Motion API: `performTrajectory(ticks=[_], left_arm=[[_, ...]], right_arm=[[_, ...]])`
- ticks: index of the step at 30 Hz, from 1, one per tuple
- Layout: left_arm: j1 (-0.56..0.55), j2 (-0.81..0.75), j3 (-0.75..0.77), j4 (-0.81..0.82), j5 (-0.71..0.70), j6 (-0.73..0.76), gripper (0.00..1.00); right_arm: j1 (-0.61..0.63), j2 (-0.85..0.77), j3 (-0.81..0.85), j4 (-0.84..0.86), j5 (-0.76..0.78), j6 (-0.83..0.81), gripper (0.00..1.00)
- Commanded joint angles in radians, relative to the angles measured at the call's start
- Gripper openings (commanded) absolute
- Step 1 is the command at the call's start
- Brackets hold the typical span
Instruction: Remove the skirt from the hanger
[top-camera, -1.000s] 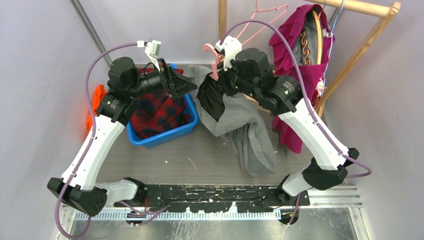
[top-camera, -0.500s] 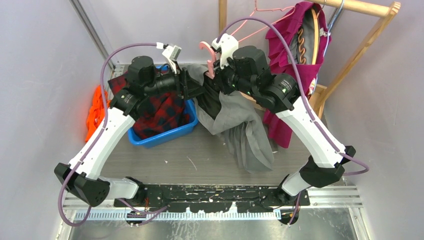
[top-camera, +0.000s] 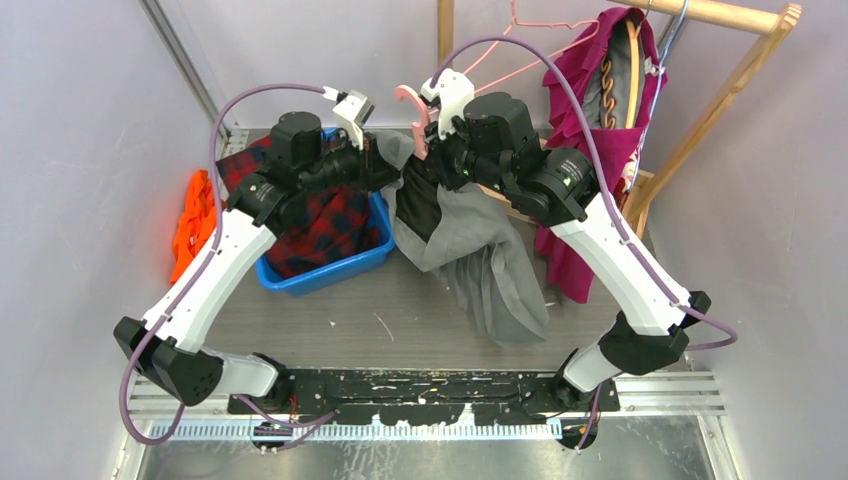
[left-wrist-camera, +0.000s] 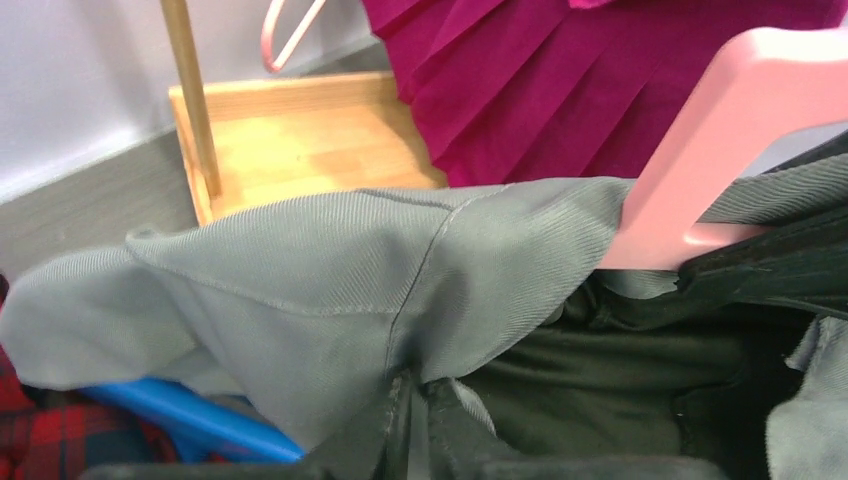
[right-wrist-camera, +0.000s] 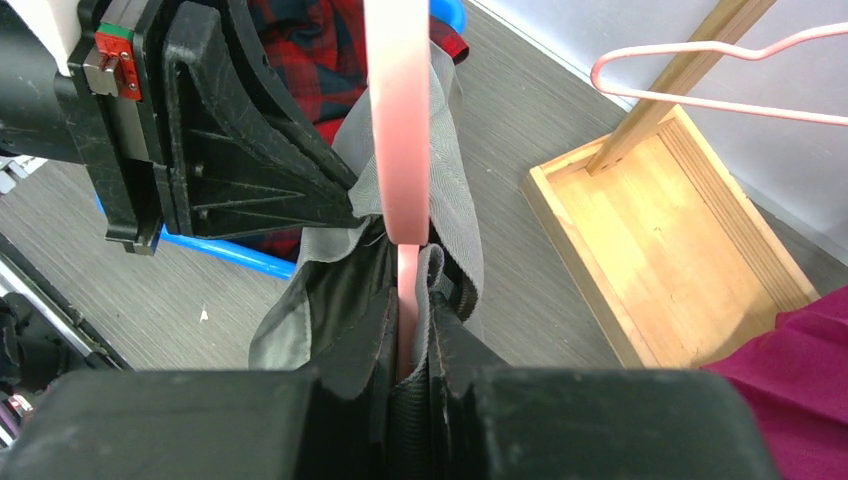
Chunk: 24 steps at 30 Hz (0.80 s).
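Note:
The grey skirt (top-camera: 470, 240) with a dark lining hangs from a pink hanger (top-camera: 418, 115) held up over the table. My right gripper (top-camera: 440, 165) is shut on the hanger's flat pink bar (right-wrist-camera: 395, 120), with waistband fabric (right-wrist-camera: 450, 200) pinched beside it between the jaws (right-wrist-camera: 412, 310). My left gripper (top-camera: 385, 170) has come in from the left and is shut on a fold of the grey waistband (left-wrist-camera: 330, 270); its fingertips (left-wrist-camera: 430, 395) pinch the cloth just left of the pink hanger's end (left-wrist-camera: 720, 140). The skirt's hem trails onto the table.
A blue bin (top-camera: 375, 255) holding red plaid cloth sits under my left arm. An orange cloth (top-camera: 192, 215) lies at the far left. At the back right a wooden rack (top-camera: 720, 15) carries a magenta garment (top-camera: 600, 90) and a pink wire hanger (top-camera: 530, 40); its wooden base (right-wrist-camera: 670, 240) rests on the table.
My left arm moved down a little at the skirt's edge, and its open jaws closed on the waistband. The right gripper kept its hold on the hanger.

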Motion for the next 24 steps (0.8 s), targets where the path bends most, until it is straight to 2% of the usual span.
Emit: performTrajectory(ticks=[1,5,8,14,18,21,24], left_arm=[[-0.004,-0.014,0.084,-0.047,-0.039,0.043,0.28],[-0.006,-0.063,0.063,-0.039,-0.022,0.054,0.54],[-0.006,-0.117,0.028,-0.021,0.01,0.057,0.68],[-0.023,-0.131,-0.005,0.025,0.076,0.013,0.75],[-0.038,-0.115,-0.024,0.043,0.063,0.011,0.75],[-0.044,-0.094,-0.025,0.035,0.017,0.027,0.75],[-0.047,-0.08,-0.017,0.024,-0.095,0.045,0.73]], right_arm=[[0.005,-0.035,0.052,0.082,0.002,-0.025,0.01],[0.005,-0.031,0.05,0.084,0.002,-0.031,0.01],[0.005,-0.028,0.05,0.086,0.003,-0.033,0.01],[0.005,-0.017,0.058,0.093,0.001,-0.029,0.01],[0.007,-0.015,0.06,0.101,-0.005,-0.019,0.01],[0.008,-0.015,0.062,0.1,-0.007,-0.016,0.01],[0.011,-0.018,0.062,0.099,-0.007,-0.014,0.01]])
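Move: The left hand's shut fingertips are at the free left-hand rim of the grey skirt's waist, about 1 cm to their right. From the left hand, the pink hanger hook stands some 4 cm to the right, 1 cm back and 7 cm up; the blue box lies about 16 cm left, 3 cm ahead and 30 cm below. From the right hand, which already holds hanger and waistband, that rim is about 7 cm left, 2 cm ahead and 5 cm lower. Backing off and rising about 4 cm each way, the left hand spreads its shut fingers wide and comes free of the skirt's rim; it then sinks again by some 2 cm and edges forward, with the open fingers pointing at the waist opening, one on either side of the rim. The right hand stays put and keeps its pinch on hanger and waistband. ##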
